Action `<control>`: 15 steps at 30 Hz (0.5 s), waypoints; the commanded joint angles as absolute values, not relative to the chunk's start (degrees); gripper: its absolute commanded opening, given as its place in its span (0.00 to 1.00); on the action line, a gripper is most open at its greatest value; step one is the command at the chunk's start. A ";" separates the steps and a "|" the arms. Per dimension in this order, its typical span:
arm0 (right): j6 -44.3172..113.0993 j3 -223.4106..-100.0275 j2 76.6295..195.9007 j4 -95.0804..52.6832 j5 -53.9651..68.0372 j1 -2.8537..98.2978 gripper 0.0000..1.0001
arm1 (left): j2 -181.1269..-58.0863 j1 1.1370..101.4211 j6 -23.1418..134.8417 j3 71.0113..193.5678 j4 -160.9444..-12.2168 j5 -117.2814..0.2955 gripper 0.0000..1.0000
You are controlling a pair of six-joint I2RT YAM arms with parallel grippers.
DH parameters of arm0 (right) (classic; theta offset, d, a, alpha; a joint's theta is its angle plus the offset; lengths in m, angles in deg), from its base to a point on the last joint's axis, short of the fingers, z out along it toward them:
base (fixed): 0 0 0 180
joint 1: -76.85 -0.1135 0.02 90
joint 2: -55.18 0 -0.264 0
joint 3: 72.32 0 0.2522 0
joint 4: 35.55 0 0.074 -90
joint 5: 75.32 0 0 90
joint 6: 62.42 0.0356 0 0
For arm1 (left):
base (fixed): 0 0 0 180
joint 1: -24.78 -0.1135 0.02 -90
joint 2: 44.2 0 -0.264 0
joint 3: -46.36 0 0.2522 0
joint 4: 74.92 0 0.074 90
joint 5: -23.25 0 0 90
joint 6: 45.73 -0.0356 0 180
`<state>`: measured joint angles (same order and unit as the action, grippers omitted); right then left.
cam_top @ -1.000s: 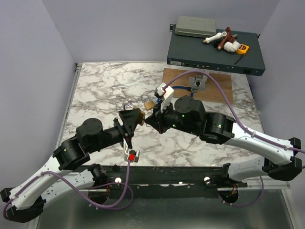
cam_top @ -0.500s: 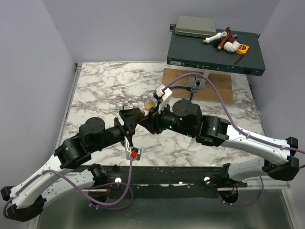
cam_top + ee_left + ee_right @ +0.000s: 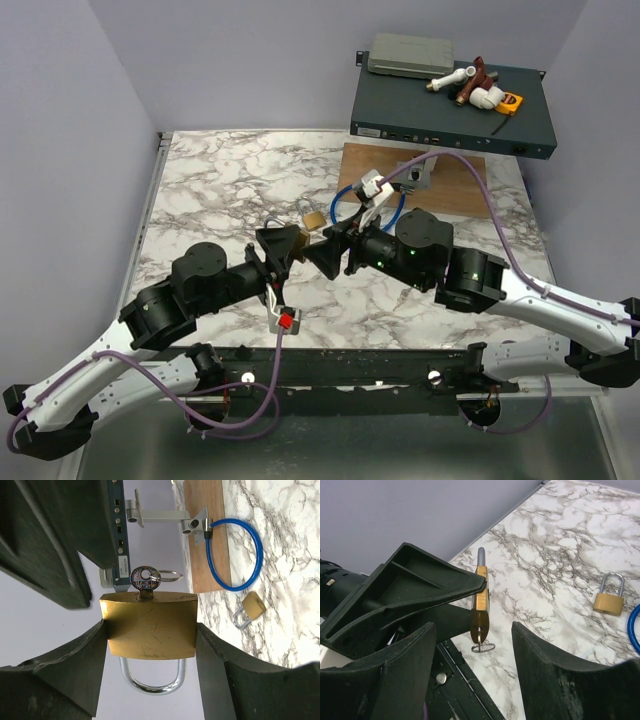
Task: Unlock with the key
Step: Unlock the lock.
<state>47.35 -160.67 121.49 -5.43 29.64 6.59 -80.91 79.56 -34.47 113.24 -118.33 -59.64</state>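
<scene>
My left gripper is shut on a brass padlock, one finger on each side of its body. Both legs of the silver shackle sit in the body. The key stands in the keyhole with its head and a thin ring sticking out. In the right wrist view the same padlock shows edge-on, the key pointing at my right gripper. That gripper is open a short way off the key, holding nothing. From above, the two grippers face each other.
A second brass padlock lies on the marble table. Beyond it a blue cable loop runs to a metal bracket on a wooden board. A dark equipment box with parts on top stands at the back right.
My right gripper has opened, let go of the key and drawn back to the right. The left gripper still holds the padlock in nearly the same place.
</scene>
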 commanded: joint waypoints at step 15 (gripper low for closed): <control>44.44 -158.83 127.22 -19.07 31.75 6.65 0.23 | -80.10 79.76 -33.51 119.56 -116.36 -53.50 0.00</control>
<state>45.55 -160.67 128.04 -12.03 30.25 6.59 -81.72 79.56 -33.60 116.26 -118.49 -57.59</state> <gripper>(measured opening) 0.309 0.612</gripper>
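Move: The key stands in the lock's keyhole, its bow towards my open right fingers: about 2 cm ahead of them, 4 cm to their left and 3 cm below. The held lock is just beyond it, roughly 4 cm ahead, 6 cm left and 3 cm below my right hand. The second lock lies on the table, some 19 cm ahead, 2 cm left and 28 cm down. My left hand has the key about 2 cm back and 2 cm to its right, at its own height. I bring my right fingers down over the key from above, going left and down about 3 cm each with a little forward. Near the end I keep on left but come back up about 1 cm, the fingers closing from wide to roughly a third open, either side of the key. My left hand keeps its grip on the lock and raises it about 2 cm to meet them. ##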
